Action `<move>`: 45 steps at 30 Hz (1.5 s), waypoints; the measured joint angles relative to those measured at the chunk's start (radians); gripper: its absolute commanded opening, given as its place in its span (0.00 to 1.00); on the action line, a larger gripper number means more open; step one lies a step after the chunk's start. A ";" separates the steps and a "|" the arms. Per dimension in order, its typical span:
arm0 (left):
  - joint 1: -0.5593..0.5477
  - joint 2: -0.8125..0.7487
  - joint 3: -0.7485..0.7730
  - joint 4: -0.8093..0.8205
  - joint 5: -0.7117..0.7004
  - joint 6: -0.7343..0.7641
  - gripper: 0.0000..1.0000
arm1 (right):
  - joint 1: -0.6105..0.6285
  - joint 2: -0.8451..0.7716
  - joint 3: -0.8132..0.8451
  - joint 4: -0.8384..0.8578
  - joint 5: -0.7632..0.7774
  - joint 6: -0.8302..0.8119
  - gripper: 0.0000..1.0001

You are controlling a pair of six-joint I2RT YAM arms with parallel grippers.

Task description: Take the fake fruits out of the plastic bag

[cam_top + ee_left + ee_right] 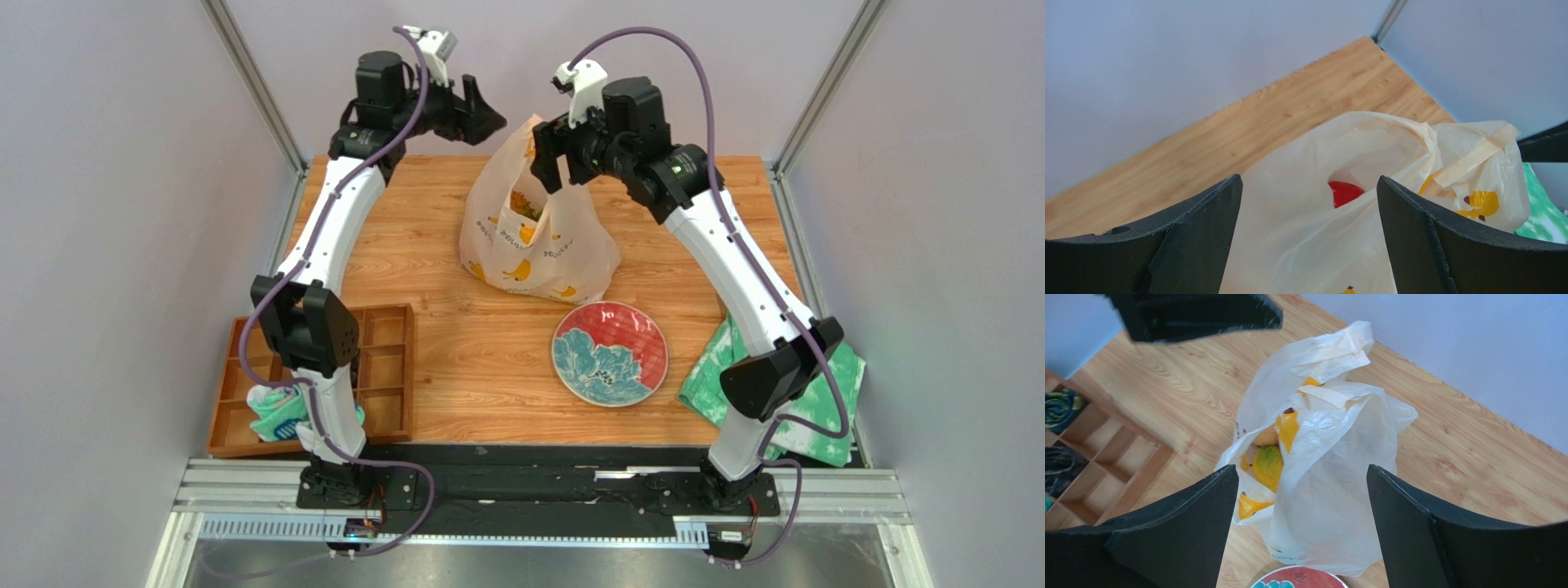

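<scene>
The plastic bag (536,239), white with printed bananas, stands on the wooden table at the back centre with its mouth up. In the right wrist view the bag (1333,478) gapes, and a yellow-green mango (1267,467) and an orange fruit (1265,437) show inside. In the left wrist view a red bell pepper (1345,192) shows through the bag (1309,245) mouth. My left gripper (487,118) is open and empty, above and left of the bag top. My right gripper (547,157) is open and empty, right over the bag's top. Other fruits are hidden.
A red and teal flowered plate (610,353) lies in front of the bag. A wooden divided tray (383,368) with a cloth in it sits at the front left. A green-and-white cloth (718,374) lies at the right edge. Walls close the back.
</scene>
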 measured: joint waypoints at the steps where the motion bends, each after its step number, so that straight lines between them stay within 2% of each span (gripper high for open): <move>1: -0.006 0.006 -0.004 -0.002 0.012 -0.004 0.88 | 0.004 0.013 0.002 0.000 0.029 0.008 0.79; 3: -0.017 0.010 -0.032 0.000 0.040 -0.021 0.88 | 0.008 0.032 0.003 0.000 0.079 0.018 0.67; 4: -0.023 0.009 -0.050 0.006 0.061 -0.032 0.88 | 0.009 0.039 0.003 0.000 0.101 0.023 0.51; 7: -0.029 0.003 -0.119 0.047 0.119 -0.066 0.88 | 0.010 0.050 0.003 0.001 0.134 0.021 0.26; 9: -0.031 0.003 -0.152 0.056 0.163 -0.087 0.88 | 0.010 0.051 0.003 0.003 0.147 0.024 0.22; 10: -0.032 0.005 -0.161 0.056 0.185 -0.098 0.88 | 0.010 0.051 0.003 0.005 0.153 0.026 0.09; 13: -0.043 0.006 -0.161 0.089 0.239 -0.127 0.88 | 0.010 0.051 0.001 0.010 0.161 0.023 0.00; 14: -0.048 0.006 -0.160 0.105 0.253 -0.132 0.85 | 0.010 0.050 -0.005 0.016 0.162 0.024 0.00; 15: -0.056 0.006 -0.159 0.117 0.264 -0.137 0.78 | 0.010 0.050 -0.011 0.017 0.162 0.022 0.00; 17: -0.076 0.006 -0.158 0.126 0.269 -0.144 0.73 | 0.005 0.045 -0.033 0.021 0.163 0.023 0.00; 20: -0.103 0.008 -0.145 0.114 0.225 -0.129 0.58 | -0.002 0.042 -0.060 0.019 0.162 0.019 0.00; 21: -0.111 0.011 -0.133 0.107 0.206 -0.121 0.26 | -0.008 0.042 -0.063 0.017 0.160 0.018 0.00; 22: -0.116 0.018 -0.115 0.094 0.190 -0.114 0.02 | -0.019 0.042 -0.063 0.017 0.159 0.016 0.00; 25: -0.119 0.059 -0.026 0.076 0.141 -0.071 0.00 | -0.068 0.064 -0.023 0.015 0.150 0.012 0.00; 28: -0.106 0.113 0.061 0.062 0.099 -0.028 0.00 | -0.134 0.151 0.105 0.015 0.148 0.009 0.00; 32: -0.062 0.163 0.163 0.041 0.057 0.016 0.00 | -0.206 0.314 0.313 0.076 0.137 -0.024 0.00; 35: -0.008 0.189 0.277 0.031 0.027 0.047 0.00 | -0.244 0.367 0.352 0.153 0.113 -0.043 0.00; 38: 0.046 0.183 0.357 0.055 0.014 0.057 0.00 | -0.269 0.371 0.352 0.245 0.085 -0.045 0.00; 41: 0.076 0.126 0.352 0.049 0.035 0.059 0.00 | -0.275 0.338 0.320 0.324 0.058 -0.066 0.00; 43: 0.075 0.030 0.253 0.039 0.065 0.061 0.00 | -0.275 0.251 0.196 0.371 0.027 -0.090 0.00; 45: 0.064 -0.100 0.104 0.042 0.098 0.067 0.00 | -0.275 0.096 -0.026 0.398 -0.012 -0.122 0.00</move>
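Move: The left hand is open and goes for a bag handle about 7 cm to its right, 4 cm back and 5 cm below; the fruit in the bag lies roughly 13 cm back, 7 cm right and 31 cm below it. The right hand's handle is close, some 2 cm ahead, 1 cm right and 3 cm below. From the right hand, the fruit is about 3 cm back, 2 cm left and 30 cm below, the plate 24 cm back, 10 cm right and 36 cm below. Right pinches its handle and swings forward-right some 15 cm; left dips back-right, shuts, then rises left, empty. ##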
